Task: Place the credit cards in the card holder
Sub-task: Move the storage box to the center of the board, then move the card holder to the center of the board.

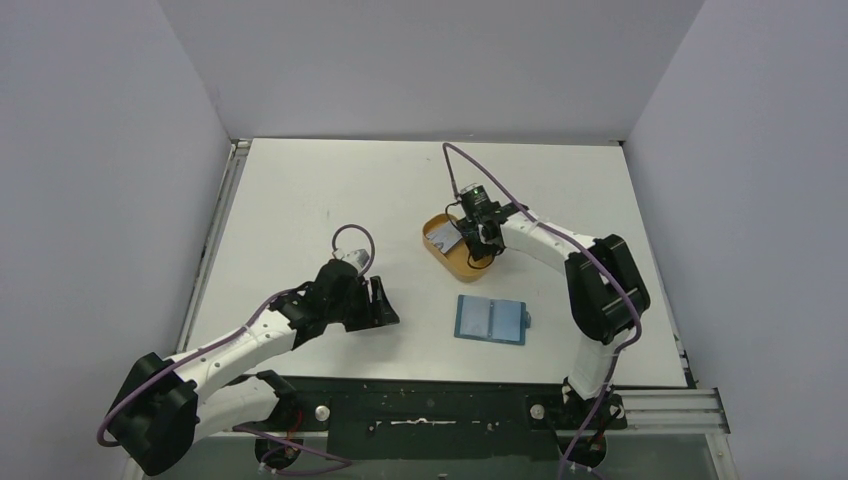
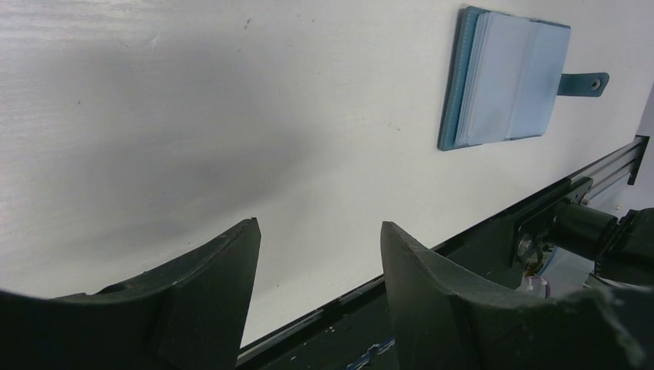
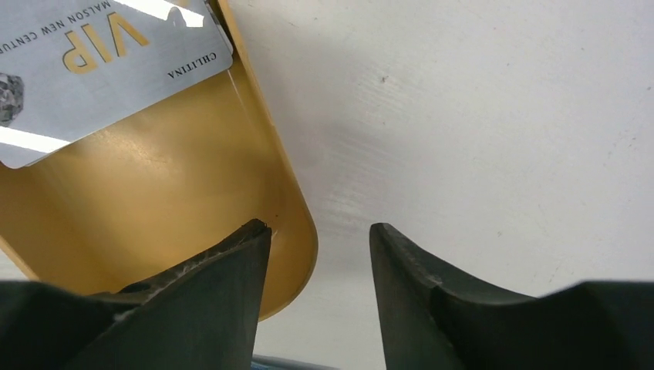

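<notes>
A silvery credit card (image 3: 92,62) with gold "VIP" print lies tilted in the orange tray (image 3: 154,193); the top view shows the card (image 1: 443,238) at the tray's left end. My right gripper (image 3: 320,230) is open and holds nothing. Its left finger is over the tray's inside and its right finger over the bare table, straddling the rim. From above, the right gripper (image 1: 483,243) hangs at the tray's right end. The card holder (image 1: 490,320) lies open and flat, teal outside and light blue inside (image 2: 505,81). My left gripper (image 2: 320,230) is open and empty, left of the card holder (image 1: 384,303).
The orange oval tray (image 1: 452,265) stands just behind the card holder. The holder's snap tab (image 2: 584,82) sticks out on its right side. A black rail (image 2: 540,208) runs along the table's near edge. Grey walls close in both sides and the back.
</notes>
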`<state>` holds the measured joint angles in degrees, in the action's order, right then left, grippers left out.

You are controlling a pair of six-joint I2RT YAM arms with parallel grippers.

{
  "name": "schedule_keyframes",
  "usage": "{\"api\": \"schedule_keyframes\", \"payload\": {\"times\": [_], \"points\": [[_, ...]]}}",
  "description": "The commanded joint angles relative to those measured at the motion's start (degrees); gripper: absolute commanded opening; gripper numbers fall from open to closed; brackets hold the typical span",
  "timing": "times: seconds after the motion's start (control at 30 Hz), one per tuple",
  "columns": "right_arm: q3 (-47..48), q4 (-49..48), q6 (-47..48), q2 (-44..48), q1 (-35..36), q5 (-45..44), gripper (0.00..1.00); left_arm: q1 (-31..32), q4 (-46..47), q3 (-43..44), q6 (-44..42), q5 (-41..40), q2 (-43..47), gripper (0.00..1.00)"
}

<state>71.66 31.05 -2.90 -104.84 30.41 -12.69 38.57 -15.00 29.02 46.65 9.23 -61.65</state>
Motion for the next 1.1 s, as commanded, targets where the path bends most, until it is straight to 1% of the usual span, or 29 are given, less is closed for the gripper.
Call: {"api": "schedule_keyframes", "payload": {"times": [0.0,0.1,0.2,0.3,0.33,0.37,0.4,0.43,0.53,0.67,0.83,0.97,1.03,1.07], "points": [[3.9,1.3,-2.3,2.8,-0.2,-2.8,0.54,-0.3,1.6,2.8,-1.4,0.6,0.7,0.56],[3.0,1.3,-9.3,9.0,0.0,-3.3,0.58,-0.2,1.0,2.3,-1.3,-0.1,2.0,0.56],[0.8,1.7,-19.3,16.2,0.8,-1.6,0.58,-0.2,0.3,1.9,-1.0,-1.3,3.2,0.56],[-4.3,-1.7,-27.7,23.5,1.7,0.6,0.58,-0.2,-0.6,2.1,-0.3,-3.0,3.9,0.61],[-6.2,-3.3,-29.5,25.8,1.9,1.7,0.58,-0.2,-0.7,2.3,-0.1,-3.3,3.8,0.67],[-8.1,-4.4,-31.1,27.7,1.9,2.4,0.58,-0.2,-0.3,2.4,0.4,-3.6,3.6,0.79],[-9.6,-4.2,-32.6,29.5,2.0,2.7,0.58,-0.4,0.3,2.3,1.4,-3.6,3.2,0.95],[-11.0,-3.5,-33.6,31.1,2.1,3.0,0.58,-0.8,0.8,2.4,2.1,-2.6,2.6,0.97],[-17.3,-2.6,-34.7,35.9,3.2,5.0,0.58,-0.7,3.8,2.7,2.0,-0.1,1.1,0.97],[-24.8,2.1,-36.3,40.4,4.0,5.0,0.58,1.9,6.7,2.5,1.7,-0.9,0.8,0.97],[-33.7,6.2,-40.4,46.2,3.8,-0.8,0.62,7.2,6.4,3.1,1.6,-4.9,-1.0,0.96],[-36.5,6.5,-43.0,45.9,2.5,-3.0,0.67,10.5,6.5,2.9,3.0,-7.7,-2.3,0.95],[-37.6,5.5,-43.7,44.8,0.8,-2.0,0.7,11.1,6.8,2.7,3.8,-7.9,-2.7,0.94],[-38.5,4.0,-43.6,44.5,-0.4,0.3,0.71,11.3,7.0,2.6,4.0,-8.1,-2.7,0.94]]}}
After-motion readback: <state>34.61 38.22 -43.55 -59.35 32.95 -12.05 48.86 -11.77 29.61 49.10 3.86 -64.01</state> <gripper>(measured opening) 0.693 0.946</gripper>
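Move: My right hand's open fingers straddle the storage box's right rim near its near end. The open card holder lies about 16 cm straight back from that hand and 4 cm lower. The box's middle is some 6 cm to its left and 2 cm ahead, the cards inside about 9 cm left and 5 cm ahead. From my left hand the holder is roughly 21 cm right, 2 cm ahead and 6 cm below, the box's middle 15 cm right and 19 cm ahead. I lift my already opened right hand about 14 cm clear of the box rim, then swing it back and down, some 17 cm back and a little right, to low over the holder's strap side, turning clockwise, left side rising, and opening wider. Meanwhile my left hand opens almost fully and eases right and back towards the holder. ##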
